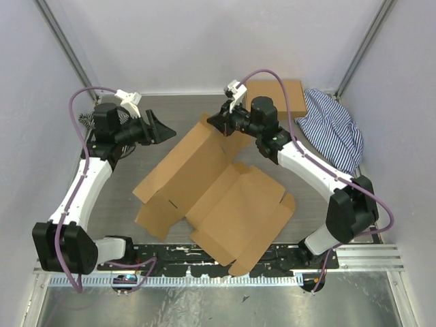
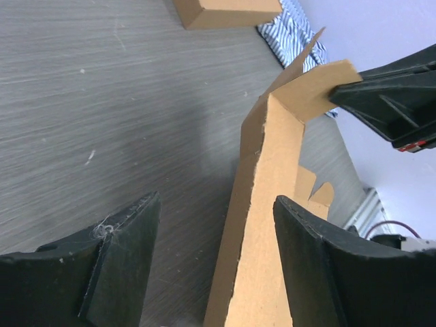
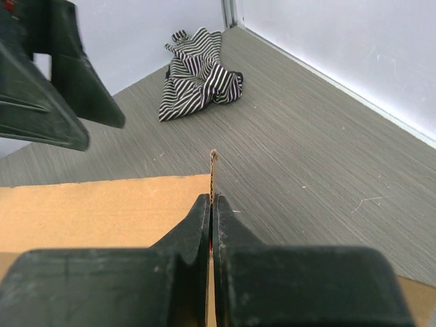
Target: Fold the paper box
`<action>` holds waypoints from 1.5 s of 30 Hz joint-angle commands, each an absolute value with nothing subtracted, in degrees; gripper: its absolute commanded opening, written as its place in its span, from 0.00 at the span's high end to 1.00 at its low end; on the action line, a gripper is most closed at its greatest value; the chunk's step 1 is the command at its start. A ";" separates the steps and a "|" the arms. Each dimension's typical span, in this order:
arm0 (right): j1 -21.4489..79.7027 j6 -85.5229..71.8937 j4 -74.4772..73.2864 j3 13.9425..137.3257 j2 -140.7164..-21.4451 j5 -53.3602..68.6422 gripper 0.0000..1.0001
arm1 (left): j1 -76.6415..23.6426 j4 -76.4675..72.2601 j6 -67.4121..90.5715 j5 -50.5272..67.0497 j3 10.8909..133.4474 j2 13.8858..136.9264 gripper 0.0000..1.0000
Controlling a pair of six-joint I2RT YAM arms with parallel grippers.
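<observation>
The paper box [image 1: 225,197] is an unfolded brown cardboard sheet in the middle of the table. Its far panel is lifted and stands tilted. My right gripper [image 1: 215,123] is shut on the top corner flap of that panel, and the thin edge [image 3: 213,160] sticks out just past the fingertips of the right gripper [image 3: 212,199]. My left gripper [image 1: 166,129] stands open to the left of the raised panel. In the left wrist view the panel's edge [image 2: 262,225] rises between the wide-apart fingers of the left gripper [image 2: 216,199], close to the right finger [image 2: 306,245], and touches neither pad.
A ready-made brown cardboard box [image 1: 276,94] lies at the back right. A striped cloth [image 1: 334,126] sits beside it, and another striped cloth [image 1: 85,121] lies behind the left arm. Walls close in the back and both sides.
</observation>
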State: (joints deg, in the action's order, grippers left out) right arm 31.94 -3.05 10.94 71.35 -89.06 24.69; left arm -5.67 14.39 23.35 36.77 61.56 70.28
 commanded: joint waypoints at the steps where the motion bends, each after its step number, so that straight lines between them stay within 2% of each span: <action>1: 31.64 -1.81 13.24 70.45 -84.08 25.33 0.99 | -5.45 8.23 27.87 48.21 60.42 73.25 0.28; 7: 31.64 -1.91 12.83 69.97 -83.20 24.96 0.99 | -5.45 1.07 34.76 58.34 58.89 75.93 0.34; 20: 30.86 -3.25 13.58 68.81 -81.13 25.86 0.99 | -7.71 8.32 30.32 56.45 58.82 77.07 0.37; 26: 30.44 -3.60 13.54 68.90 -81.04 26.04 0.99 | -12.75 13.42 26.68 56.09 61.36 78.59 0.39; 30: 30.24 -3.54 12.14 69.37 -81.12 25.21 0.99 | -14.28 14.80 26.03 54.82 62.14 78.55 0.55; 35: 30.15 -3.38 9.15 69.52 -80.07 21.88 0.98 | -15.06 22.74 21.77 49.60 65.94 78.02 0.88; 37: 30.15 -3.43 7.21 69.83 -79.39 19.96 0.95 | -16.40 27.57 19.22 46.23 69.52 78.12 0.99; 38: 30.15 -3.44 5.95 70.11 -79.07 18.99 0.89 | -17.18 30.23 17.90 43.98 71.36 78.13 1.00; 41: 30.15 -4.51 1.44 70.61 -77.69 12.99 0.56 | -21.34 38.31 13.47 33.87 77.59 78.35 1.00; 42: 30.15 -4.87 0.06 70.47 -77.00 10.68 0.50 | -23.31 41.08 11.81 30.41 79.67 78.60 1.00; 45: 30.02 -6.28 -4.40 69.54 -74.43 0.03 0.42 | -29.86 49.05 7.01 19.29 85.98 80.17 1.00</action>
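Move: The spot on the paper box's raised edge that the left hand goes for lies about 4 cm back, 6 cm right and 4 cm below it; the right hand, already pinching that wall's far end, has the spot roughly 7 cm back and 10 cm to its left. The striped cloth lies some 24 cm left of and 8 cm ahead of the left hand. From the right hand, the closed box is about 23 cm right, 15 cm ahead. Left hand moves about 10 cm right and back, pinching the raised edge; right lets go, withdrawing rightward. ##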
